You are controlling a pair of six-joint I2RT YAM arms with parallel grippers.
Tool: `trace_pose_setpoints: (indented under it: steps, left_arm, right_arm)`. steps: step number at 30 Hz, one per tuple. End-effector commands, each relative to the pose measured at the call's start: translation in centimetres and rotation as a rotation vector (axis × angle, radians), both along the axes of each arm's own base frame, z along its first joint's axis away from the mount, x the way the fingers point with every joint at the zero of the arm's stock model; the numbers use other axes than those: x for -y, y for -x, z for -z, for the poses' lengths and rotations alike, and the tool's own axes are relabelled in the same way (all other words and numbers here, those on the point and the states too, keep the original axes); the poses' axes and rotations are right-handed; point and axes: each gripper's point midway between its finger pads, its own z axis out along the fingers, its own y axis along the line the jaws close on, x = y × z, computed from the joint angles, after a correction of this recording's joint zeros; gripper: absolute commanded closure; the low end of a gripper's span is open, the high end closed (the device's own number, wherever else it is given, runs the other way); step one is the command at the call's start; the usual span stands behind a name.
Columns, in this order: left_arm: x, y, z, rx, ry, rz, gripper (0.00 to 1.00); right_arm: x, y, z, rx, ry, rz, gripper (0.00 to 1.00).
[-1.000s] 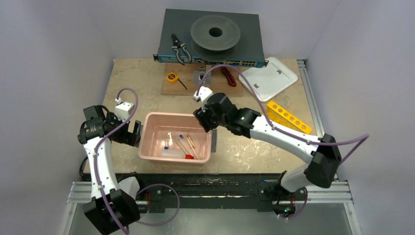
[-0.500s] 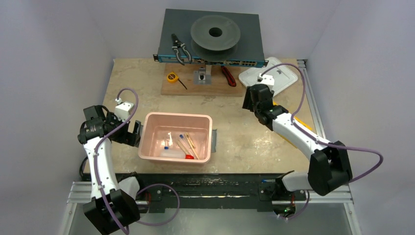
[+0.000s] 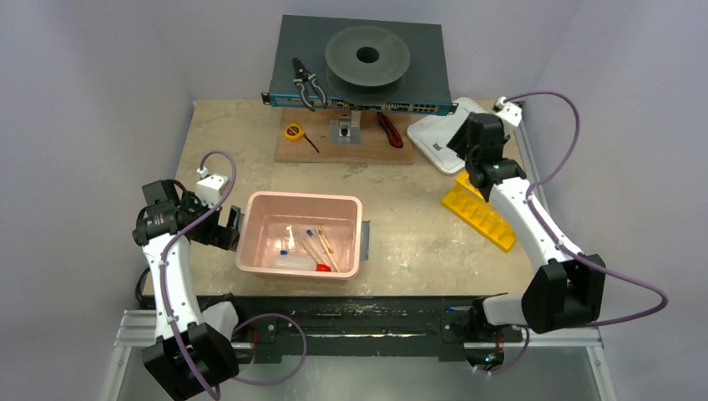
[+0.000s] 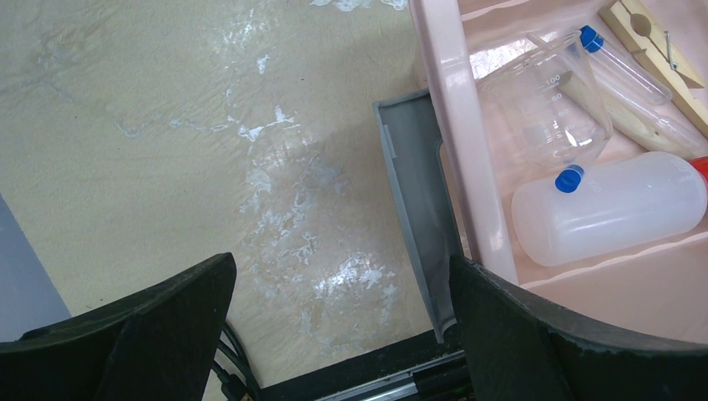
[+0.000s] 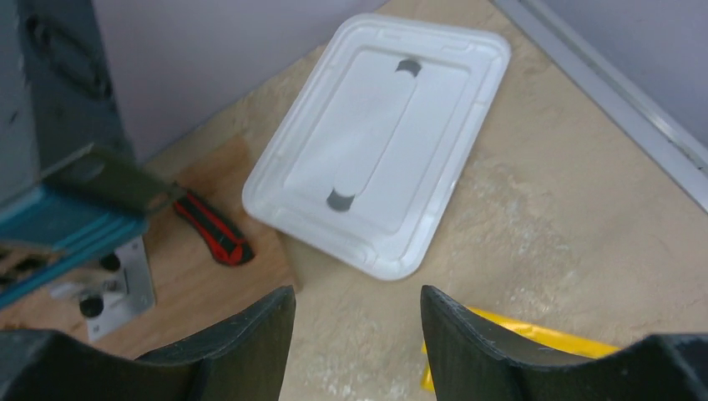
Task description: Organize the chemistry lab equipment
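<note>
A pink bin [image 3: 250, 242] in the middle of the table holds the lab equipment. In it lie a translucent squeeze bottle [image 4: 609, 209] with a red cap [image 3: 322, 267], a clear beaker [image 4: 551, 109], blue-capped tubes [image 4: 618, 63] and wooden sticks [image 3: 317, 248]. My left gripper [image 3: 227, 227] hangs open and empty just left of the bin, its right finger beside the bin's rim [image 4: 455, 125]. My right gripper [image 3: 464, 154] is at the back right, open and empty above the table between a white lid [image 5: 380, 142] and a yellow rack [image 5: 534, 334].
A grey flat piece [image 4: 417, 200] sticks out from under the bin. At the back stand a dark box with a spool [image 3: 367, 55], pliers [image 3: 305, 83], a yellow tape measure [image 3: 293, 131] and a red-handled tool [image 5: 213, 230] on a wooden board [image 3: 321, 150].
My right arm has swung from the bin's right rim to the back right, over the white lid. The yellow rack has not moved. The left arm has not moved.
</note>
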Motion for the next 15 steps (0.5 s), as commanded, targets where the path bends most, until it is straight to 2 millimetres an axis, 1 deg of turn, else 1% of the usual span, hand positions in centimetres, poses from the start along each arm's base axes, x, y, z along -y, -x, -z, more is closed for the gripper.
trace_pose_setpoints:
  steps: [1,2,3,4,6,8,10,13,14,15]
  left_arm:
    - [0.1,-0.2,-0.1,0.018,-0.013,0.031,0.01]
    - [0.1,-0.2,-0.1,0.018,-0.013,0.032,0.01]
    - [0.1,-0.2,-0.1,0.017,-0.013,0.033,0.01]
    - [0.1,-0.2,-0.1,0.016,-0.010,0.034,0.01]
    - [0.2,-0.2,-0.2,0.016,-0.005,0.036,0.01]
    - [0.2,-0.3,-0.2,0.016,-0.003,0.039,0.01]
    - [0.3,-0.3,-0.2,0.019,-0.004,0.051,0.01]
    - [0.1,-0.6,-0.2,0.023,-0.017,0.058,0.00]
    - [0.0,-0.7,-0.2,0.022,-0.019,0.059,0.00]
    - [-0.1,-0.8,-0.3,0.019,-0.018,0.060,0.00]
  right_arm:
    - [2.7,-1.7,-1.3,0.009,-0.078,0.093,0.42]
    - [3.3,-2.1,-1.1,0.004,-0.084,0.107,0.42]
    - [3.9,-2.6,-0.8,-0.001,-0.096,0.124,0.39]
    - [4.0,-3.3,-0.5,-0.008,-0.107,0.121,0.38]
    - [5.0,-4.5,0.6,-0.043,-0.119,0.150,0.38]
    - [6.0,-5.8,2.1,-0.083,-0.133,0.179,0.38]
    - [6.6,-6.9,3.7,-0.117,-0.155,0.192,0.38]
    - [6.4,-8.7,5.9,-0.163,-0.169,0.190,0.38]
    - [7.4,-9.3,6.6,-0.180,-0.173,0.213,0.39]
    - [7.9,-9.8,8.1,-0.216,-0.176,0.229,0.39]
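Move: The white lid's middle lies about 12 cm ahead of the right hand, 4 cm to its right and some 22 cm below, flat on the table. The yellow rack stands roughly 14 cm back and 5 cm right of that hand; the red utility knife lies about 14 cm ahead and 16 cm to its left. From the left hand the lid is some 32 cm ahead and 58 cm to the right, about 13 cm lower. Heading for the white lid through free air, the right hand first swings right, then curves forward and sinks ever faster, ending about 8 cm farther out, 7 cm to the right and 7 cm lower. The wrist tips down and turns clockwise, each by some 10 degrees, while the part-open fingers stay as they are. ##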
